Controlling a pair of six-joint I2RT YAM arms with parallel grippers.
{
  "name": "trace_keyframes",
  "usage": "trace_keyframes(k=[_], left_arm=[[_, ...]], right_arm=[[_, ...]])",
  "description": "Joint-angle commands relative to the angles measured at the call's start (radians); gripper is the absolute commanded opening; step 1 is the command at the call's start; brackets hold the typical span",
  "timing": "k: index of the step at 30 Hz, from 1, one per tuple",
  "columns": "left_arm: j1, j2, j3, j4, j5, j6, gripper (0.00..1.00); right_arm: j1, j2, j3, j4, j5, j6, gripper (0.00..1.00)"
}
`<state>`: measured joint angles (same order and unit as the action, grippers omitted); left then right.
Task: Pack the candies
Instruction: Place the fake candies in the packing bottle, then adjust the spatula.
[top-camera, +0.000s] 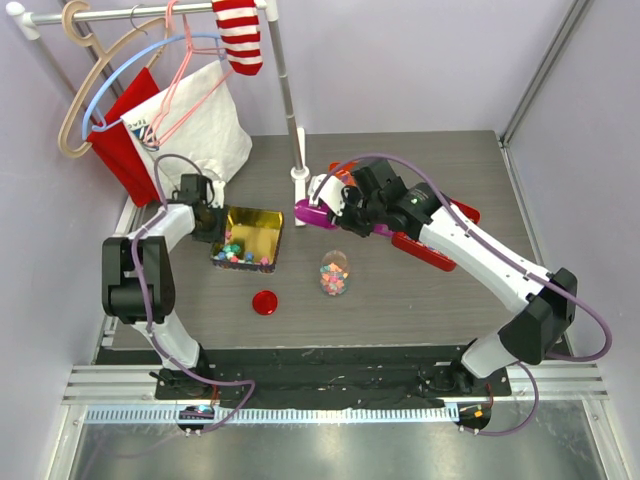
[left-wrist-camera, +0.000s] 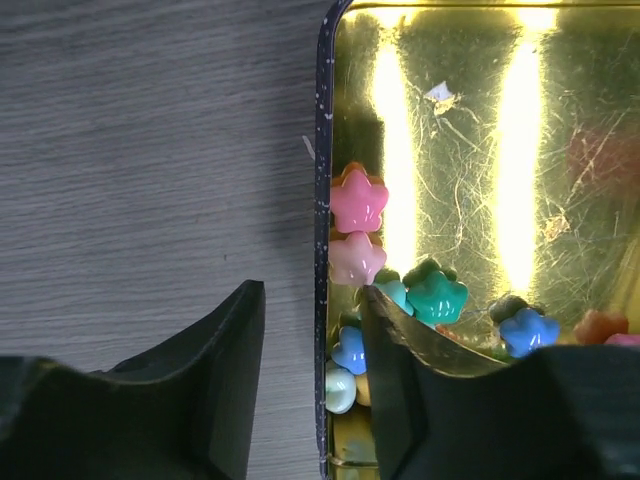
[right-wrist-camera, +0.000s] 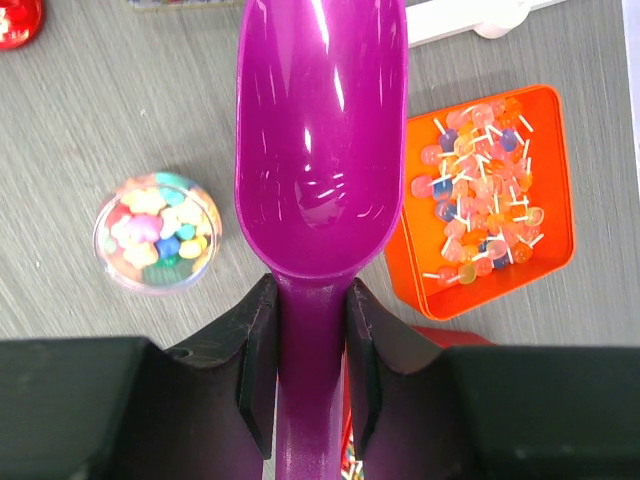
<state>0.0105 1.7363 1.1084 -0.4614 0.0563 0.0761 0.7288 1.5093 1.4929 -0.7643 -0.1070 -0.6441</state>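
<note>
The candies (left-wrist-camera: 358, 203) are small pastel sweets lying at the near end of a gold tin (left-wrist-camera: 470, 120), which sits left of centre on the table (top-camera: 252, 222). More fill a clear jar (top-camera: 334, 273), also in the right wrist view (right-wrist-camera: 157, 232). My left gripper (left-wrist-camera: 312, 290) is open and straddles the tin's left wall, one finger on the table side and one among the candies; in the top view it (top-camera: 208, 222) is at the tin's left edge. My right gripper (right-wrist-camera: 307, 285) is shut on the handle of an empty purple scoop (right-wrist-camera: 320, 150), held beyond the jar (top-camera: 312, 212).
A red lid (top-camera: 264, 302) lies near-left of the jar. An orange tub (right-wrist-camera: 548, 150) of tiny lollipops sits right of the scoop, and a red tin (top-camera: 432, 252) lies under my right arm. A white stand (top-camera: 300, 180), a clothes rail with hangers and bags (top-camera: 190, 120) fill the back left.
</note>
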Motion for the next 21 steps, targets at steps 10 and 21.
trace_keyframes(k=[10,21], left_arm=[[-0.001,-0.185,0.295,-0.174,0.274,0.028,0.73],[-0.15,-0.023,0.468,-0.283,0.924,0.013,0.7]], right_arm=[[-0.003,-0.057,-0.098,0.26,0.07,0.119,0.01],[0.006,-0.052,-0.131,0.321,0.072,0.162,0.01]])
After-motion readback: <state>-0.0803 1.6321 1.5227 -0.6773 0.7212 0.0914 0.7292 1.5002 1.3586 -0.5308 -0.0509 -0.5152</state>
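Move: From my left hand, its fingers standing astride the left wall of the candy tray, the purple scoop's bowl hangs about 25 cm to the right, 4 cm back and some 17 cm higher. The tray's middle is 8 cm right, 1 cm ahead and slightly below; the packing bottle stands 31 cm right and 9 cm back, the rack foot 22 cm right and 11 cm ahead. From my right hand, which holds the scoop, its bowl is about 6 cm left and 2 cm ahead. My left hand lifts clear of the tray wall, fingers opening wider, almost straight up at first. It then sweeps right over the tray towards the scoop while still climbing, for about 20 cm of rise and 14 cm rightward, the wrist turning clockwise and swinging the fingertips out to the right. My right hand keeps its grip on the scoop and eases a couple of centimetres forward and down, turning slightly clockwise. ##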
